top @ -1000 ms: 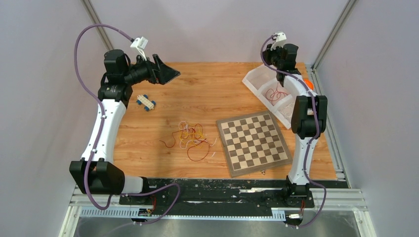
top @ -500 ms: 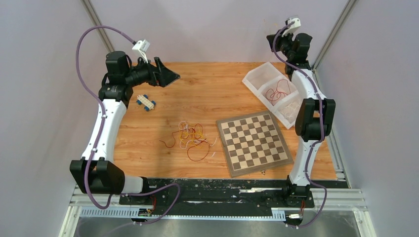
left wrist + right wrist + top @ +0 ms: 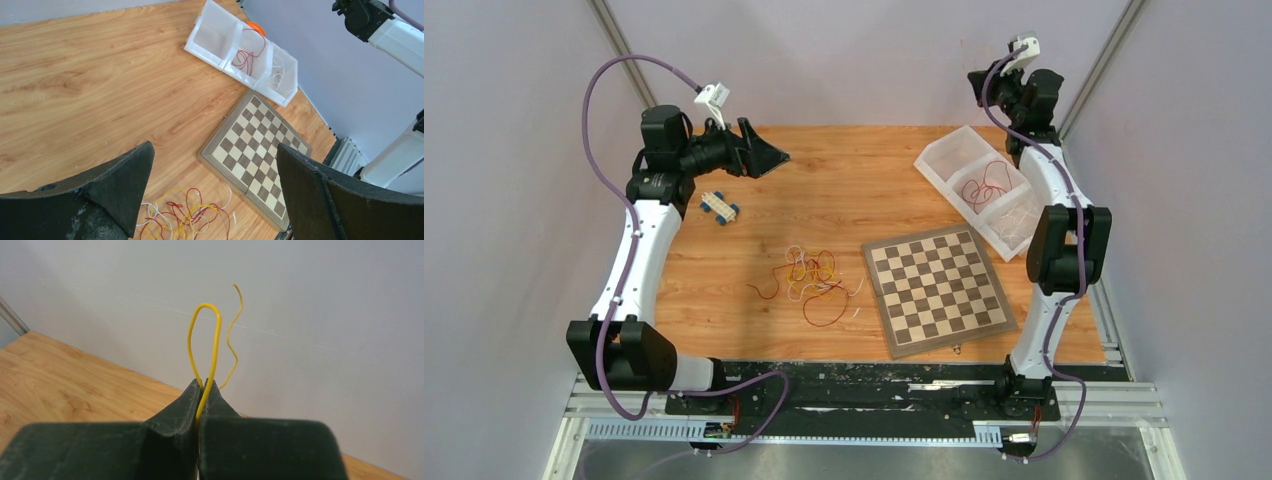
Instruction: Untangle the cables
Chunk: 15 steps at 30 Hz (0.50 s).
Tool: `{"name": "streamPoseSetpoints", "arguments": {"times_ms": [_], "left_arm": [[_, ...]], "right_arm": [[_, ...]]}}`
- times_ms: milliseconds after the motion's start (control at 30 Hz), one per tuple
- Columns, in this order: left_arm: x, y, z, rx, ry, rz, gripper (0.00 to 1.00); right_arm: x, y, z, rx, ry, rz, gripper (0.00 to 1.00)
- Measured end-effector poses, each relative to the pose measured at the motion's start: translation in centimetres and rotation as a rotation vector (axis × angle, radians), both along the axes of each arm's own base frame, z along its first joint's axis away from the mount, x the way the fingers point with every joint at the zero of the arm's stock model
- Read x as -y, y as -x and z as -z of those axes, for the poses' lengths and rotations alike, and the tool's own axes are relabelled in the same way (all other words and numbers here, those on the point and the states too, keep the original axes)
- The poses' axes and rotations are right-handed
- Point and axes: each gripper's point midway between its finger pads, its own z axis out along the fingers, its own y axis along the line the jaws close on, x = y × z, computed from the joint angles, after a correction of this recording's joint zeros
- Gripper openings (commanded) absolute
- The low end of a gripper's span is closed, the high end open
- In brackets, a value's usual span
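Note:
A tangle of thin red, yellow and white cables (image 3: 812, 278) lies on the wooden table left of the chessboard; it also shows at the bottom of the left wrist view as the cables (image 3: 185, 216). My left gripper (image 3: 769, 152) hangs high over the back left of the table, and in its own view the left gripper (image 3: 214, 147) is open wide and empty. My right gripper (image 3: 204, 382) is raised at the back right by the wall, shut on a yellow cable (image 3: 216, 335) that loops up out of its tips.
A clear three-part tray (image 3: 934, 165) sits at the back right, with a red cable (image 3: 984, 188) in its middle part and a white cable (image 3: 1024, 215) in the nearest part. A chessboard (image 3: 937, 290) lies right of the tangle. A small blue-and-white toy (image 3: 719, 207) lies at the left.
My right arm has risen and swung back from above the tray toward the back right corner. The left arm has hardly moved. The tangle lies as before.

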Motion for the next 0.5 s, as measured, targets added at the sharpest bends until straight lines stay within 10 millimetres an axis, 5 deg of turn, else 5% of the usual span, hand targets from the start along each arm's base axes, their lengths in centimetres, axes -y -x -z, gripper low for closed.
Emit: {"name": "streamPoseSetpoints", "arguments": {"times_ms": [100,200,500], "left_arm": [[0.0,0.0,0.0,-0.002,-0.001,0.002,1.0],[0.0,0.1,0.2,-0.006,-0.001,0.004,1.0],[0.1,-0.2,0.7,-0.022,0.001,0.009,1.0]], "right_arm": [[0.2,0.0,0.5,-0.025,-0.021,0.001,0.0],[0.1,0.0,-1.2,-0.007,-0.053,-0.005,0.0],[-1.3,1.5,-14.4,0.245,-0.14,-0.077,0.0]]}}
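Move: The right hand, already shut on the yellow cable, hangs about 31 cm above the empty far compartment of the white box, whose middle is some 2 cm farther out and 2 cm to its right. The middle compartment with the red cable is roughly 8 cm back and 10 cm right of the hand, the near one with the white cable about 19 cm back and 17 cm right. From the left hand, the empty compartment lies roughly 27 cm ahead, 47 cm right and 32 cm down. With its fingers still pinching the yellow cable, the right hand hardly dips at first, then shoots up about 15 cm, away from the box and nearly plumb over its empty far compartment, drawing back only a touch. On the way up the wrist tips the fingertips upward by some 15 degrees and rolls slightly so that the hand's left side rises, and the grip stays shut. ##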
